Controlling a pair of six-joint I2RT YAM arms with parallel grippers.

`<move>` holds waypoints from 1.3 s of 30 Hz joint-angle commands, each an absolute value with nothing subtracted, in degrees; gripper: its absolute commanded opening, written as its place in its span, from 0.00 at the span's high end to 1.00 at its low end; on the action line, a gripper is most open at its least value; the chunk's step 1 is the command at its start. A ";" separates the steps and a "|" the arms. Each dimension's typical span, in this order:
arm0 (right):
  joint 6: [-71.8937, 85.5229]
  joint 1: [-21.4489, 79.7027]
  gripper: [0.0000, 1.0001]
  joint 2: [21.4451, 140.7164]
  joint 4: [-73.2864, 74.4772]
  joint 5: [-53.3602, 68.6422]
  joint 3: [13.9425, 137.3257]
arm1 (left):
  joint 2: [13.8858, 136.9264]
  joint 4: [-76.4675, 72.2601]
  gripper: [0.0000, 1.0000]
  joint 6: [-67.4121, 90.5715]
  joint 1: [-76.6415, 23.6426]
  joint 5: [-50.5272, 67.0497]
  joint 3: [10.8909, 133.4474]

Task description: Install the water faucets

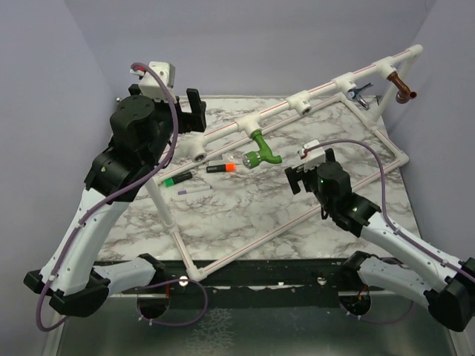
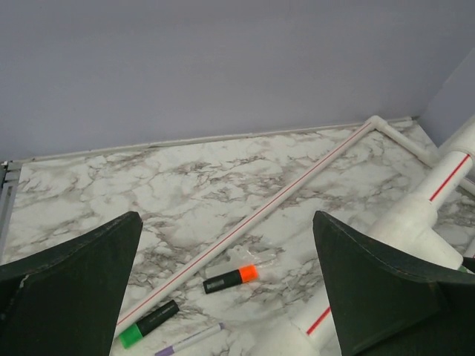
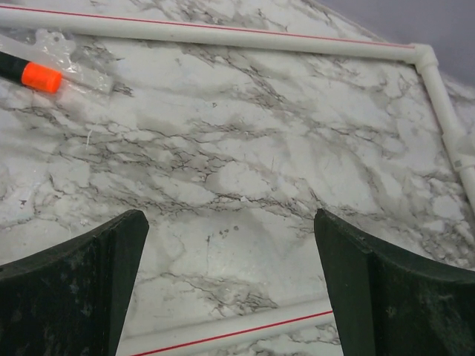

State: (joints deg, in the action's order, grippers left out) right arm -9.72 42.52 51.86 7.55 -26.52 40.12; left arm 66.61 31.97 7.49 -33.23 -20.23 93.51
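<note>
The green faucet (image 1: 260, 149) hangs from a tee on the raised white pipe (image 1: 289, 105), spout toward the table. The chrome faucet (image 1: 359, 92) and the copper-brown faucet (image 1: 404, 90) hang from tees farther right on the same pipe. My left gripper (image 1: 194, 110) is open and empty, up beside the pipe's left part, left of the green faucet. My right gripper (image 1: 304, 172) is open and empty, just right of and below the green faucet, over the marble. No faucet shows in either wrist view; both show wide-apart jaws with nothing between them (image 2: 230, 297) (image 3: 230, 289).
An orange-capped marker (image 1: 221, 168), a green-capped marker (image 1: 177, 179) and a purple pen (image 1: 194, 190) lie on the marble inside the pipe frame (image 1: 174, 230). A clear plastic wrapper (image 2: 263, 256) lies by the orange marker (image 2: 231, 279). A floor pipe (image 3: 223, 330) runs under my right gripper.
</note>
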 commanded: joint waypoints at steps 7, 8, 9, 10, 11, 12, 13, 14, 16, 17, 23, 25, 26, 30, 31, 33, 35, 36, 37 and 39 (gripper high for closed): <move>-2.05 22.39 0.00 56.73 -13.16 -15.46 28.95 | 57.89 31.67 0.01 7.61 -33.57 -12.20 87.98; -0.73 20.10 0.00 57.50 -14.49 -15.32 28.34 | 57.39 31.65 0.01 7.76 -33.57 -11.61 87.63; 0.63 18.38 0.00 58.41 -16.70 -16.00 27.51 | 56.99 31.59 0.01 7.88 -33.56 -11.09 87.36; 1.91 16.97 0.00 59.20 -19.19 -16.93 26.37 | 56.61 31.56 0.01 8.13 -33.57 -10.88 86.97; 2.07 16.00 0.00 60.07 -22.32 -17.98 25.20 | 56.33 31.60 0.01 8.23 -33.57 -10.61 86.62; 1.80 15.12 0.00 61.08 -25.15 -18.91 24.13 | 55.82 31.66 0.01 8.30 -33.56 -10.37 86.25; 1.54 14.33 0.00 62.07 -27.77 -19.92 22.80 | 55.37 31.57 0.01 8.41 -33.56 -10.22 85.82; 1.42 13.51 0.00 63.19 -29.86 -20.43 22.05 | 54.95 31.66 0.01 8.51 -33.55 -10.14 85.52; 1.72 11.63 0.00 65.00 -34.20 -20.84 20.03 | 54.01 31.71 0.01 8.44 -33.66 -10.00 84.94; 1.75 10.11 0.00 65.88 -36.97 -20.08 18.91 | 53.59 31.65 0.01 8.44 -33.66 -10.06 84.64; 0.53 7.85 0.00 75.71 -53.57 -15.44 15.19 | 51.86 31.89 0.01 8.03 -34.13 -10.55 83.03; -1.55 7.75 0.00 78.93 -59.21 -13.70 14.49 | 51.76 31.90 0.01 7.92 -34.39 -10.74 82.80; -2.87 7.77 0.00 80.23 -60.83 -12.95 14.50 | 51.75 31.90 0.01 7.87 -34.49 -10.80 82.72; -5.18 7.50 0.00 85.94 -66.87 -10.09 14.15 | 51.93 31.85 0.01 7.65 -34.71 -11.07 82.38; -5.94 7.47 0.00 87.96 -69.82 -8.37 13.59 | 52.02 31.82 0.01 7.65 -34.72 -11.03 82.29; -5.96 7.29 0.00 91.46 -77.19 -7.83 11.76 | 52.14 31.88 0.01 7.65 -34.72 -10.97 82.10; -6.19 7.12 0.00 93.03 -79.27 -6.76 11.30 | 52.25 31.82 0.01 7.65 -34.72 -11.07 81.86; -6.19 6.94 0.00 93.11 -79.62 -6.33 11.37 | 52.36 31.82 0.01 7.65 -34.72 -11.07 81.71; -6.09 6.80 0.00 92.56 -78.40 -6.13 11.53 | 52.41 31.84 0.01 7.65 -34.72 -10.96 81.59; -6.02 6.69 0.00 92.18 -76.49 -6.07 12.09 | 52.52 31.73 0.01 7.73 -34.72 -10.59 81.36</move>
State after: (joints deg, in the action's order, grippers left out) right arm -4.99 7.35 92.47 -71.09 -8.80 11.79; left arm 52.36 31.88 7.88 -34.37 -11.75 81.97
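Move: The green faucet, already on its tee, lies some 12 cm to the right hand's left, 2 cm ahead and roughly 7 cm higher; the empty tee beyond it is about 14 cm ahead, 2 cm left and 8 cm up from that hand. From the left hand the faucet is level ahead, about 17 cm right and 17 cm below; the near empty tee sits 4 cm right, 1 cm back, also 17 cm below. Touching nothing, the open right hand heads away from the green faucet towards the bare right side of the table, some 15 cm down, 13 cm right and 8 cm forward, swinging clockwise nearly 30 degrees, then about 10 back, while its left side rolls up. The left hand, also open, draws back about 6 cm from above the near empty tee, turning about 10 degrees clockwise. ##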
